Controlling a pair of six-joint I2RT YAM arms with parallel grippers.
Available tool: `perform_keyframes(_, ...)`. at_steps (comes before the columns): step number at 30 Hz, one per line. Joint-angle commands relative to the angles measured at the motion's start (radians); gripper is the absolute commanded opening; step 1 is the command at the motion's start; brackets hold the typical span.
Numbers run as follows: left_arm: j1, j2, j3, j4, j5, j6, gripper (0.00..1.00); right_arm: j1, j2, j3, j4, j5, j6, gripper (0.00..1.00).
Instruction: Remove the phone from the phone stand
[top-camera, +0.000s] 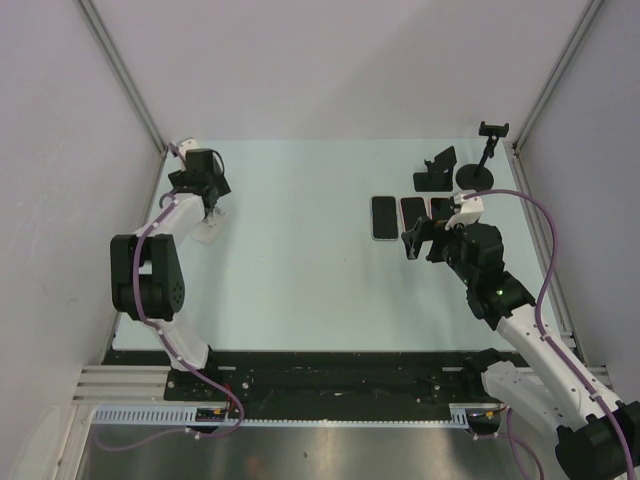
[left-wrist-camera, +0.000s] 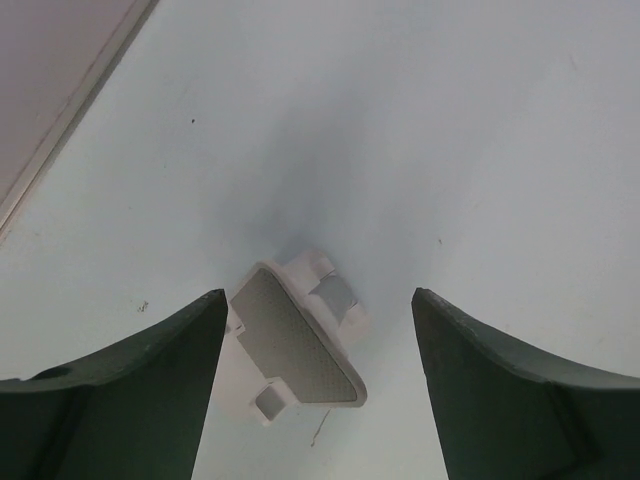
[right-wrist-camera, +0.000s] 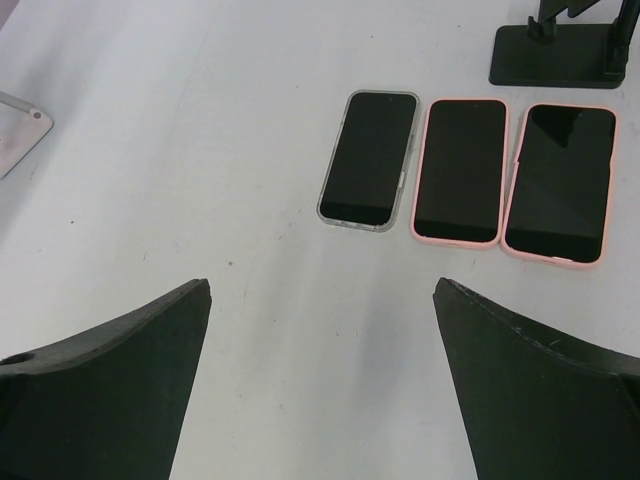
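Observation:
A white phone stand (left-wrist-camera: 296, 343) sits upright on the table, seen in the left wrist view. My left gripper (left-wrist-camera: 320, 294) straddles it, open; the left finger is almost against its edge. From above, the left gripper (top-camera: 208, 212) hovers over this white stand (top-camera: 205, 232) at the far left. Three phones lie flat side by side: one in a clear case (right-wrist-camera: 368, 160) and two in pink cases (right-wrist-camera: 460, 170) (right-wrist-camera: 558, 180). My right gripper (right-wrist-camera: 322, 283) hangs open just short of them with nothing between its fingers. None of the stands in view holds a phone.
A black wedge stand (top-camera: 436, 170) and a black round-base stand (top-camera: 478, 176) with a clamp head (top-camera: 493, 127) sit at the back right, behind the row of phones (top-camera: 384, 217). White walls enclose the table on both sides and at the back.

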Motion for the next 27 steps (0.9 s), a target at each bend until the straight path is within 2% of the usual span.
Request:
perform_keyframes(1, 0.002, -0.070, 0.001, 0.020, 0.000, 0.008, 0.78, -0.001, -0.002, 0.002, 0.041, -0.007, -0.013, 0.99)
perform_keyframes(6, 0.002, -0.057, 0.006, 0.017, 0.044, 0.013, 0.61, -0.003, -0.005, 0.002, 0.038, -0.009, -0.013, 0.99)
perform_keyframes(12, 0.002, -0.059, -0.006, 0.019, 0.084, 0.013, 0.54, -0.001, 0.006, 0.002, 0.043, -0.019, -0.013, 0.99)
perform_keyframes(22, -0.001, -0.087, -0.052, 0.012, 0.196, 0.010, 0.30, -0.003, 0.029, 0.002, 0.058, -0.035, -0.007, 0.99)
perform_keyframes(24, -0.007, -0.097, -0.064, 0.009, 0.204, 0.011, 0.27, -0.003, 0.034, 0.002, 0.067, -0.073, -0.006, 0.99)
perform_keyframes(27, -0.026, -0.108, -0.066, 0.003, 0.205, 0.025, 0.19, -0.001, 0.041, 0.002, 0.075, -0.092, 0.001, 0.99)
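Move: The empty white phone stand is directly under and between the left hand's open fingers, its middle about 5 cm below and 2 cm back. Its leaning plate runs skewed across the gap, some 45 degrees off the finger pads, and nothing else stands near it. From the right hand, the stand is about 16 cm ahead, 49 cm to the left and 15 cm lower. Up first, by about 1.5 cm, then rightward some 2.5 cm with a slight sink, the left hand shuts from nearly wide open to a narrow gap around the white stand's plate. The wrist turns a little clockwise as the fingers come in, one on either face, with the plate edge-on between the pads. ##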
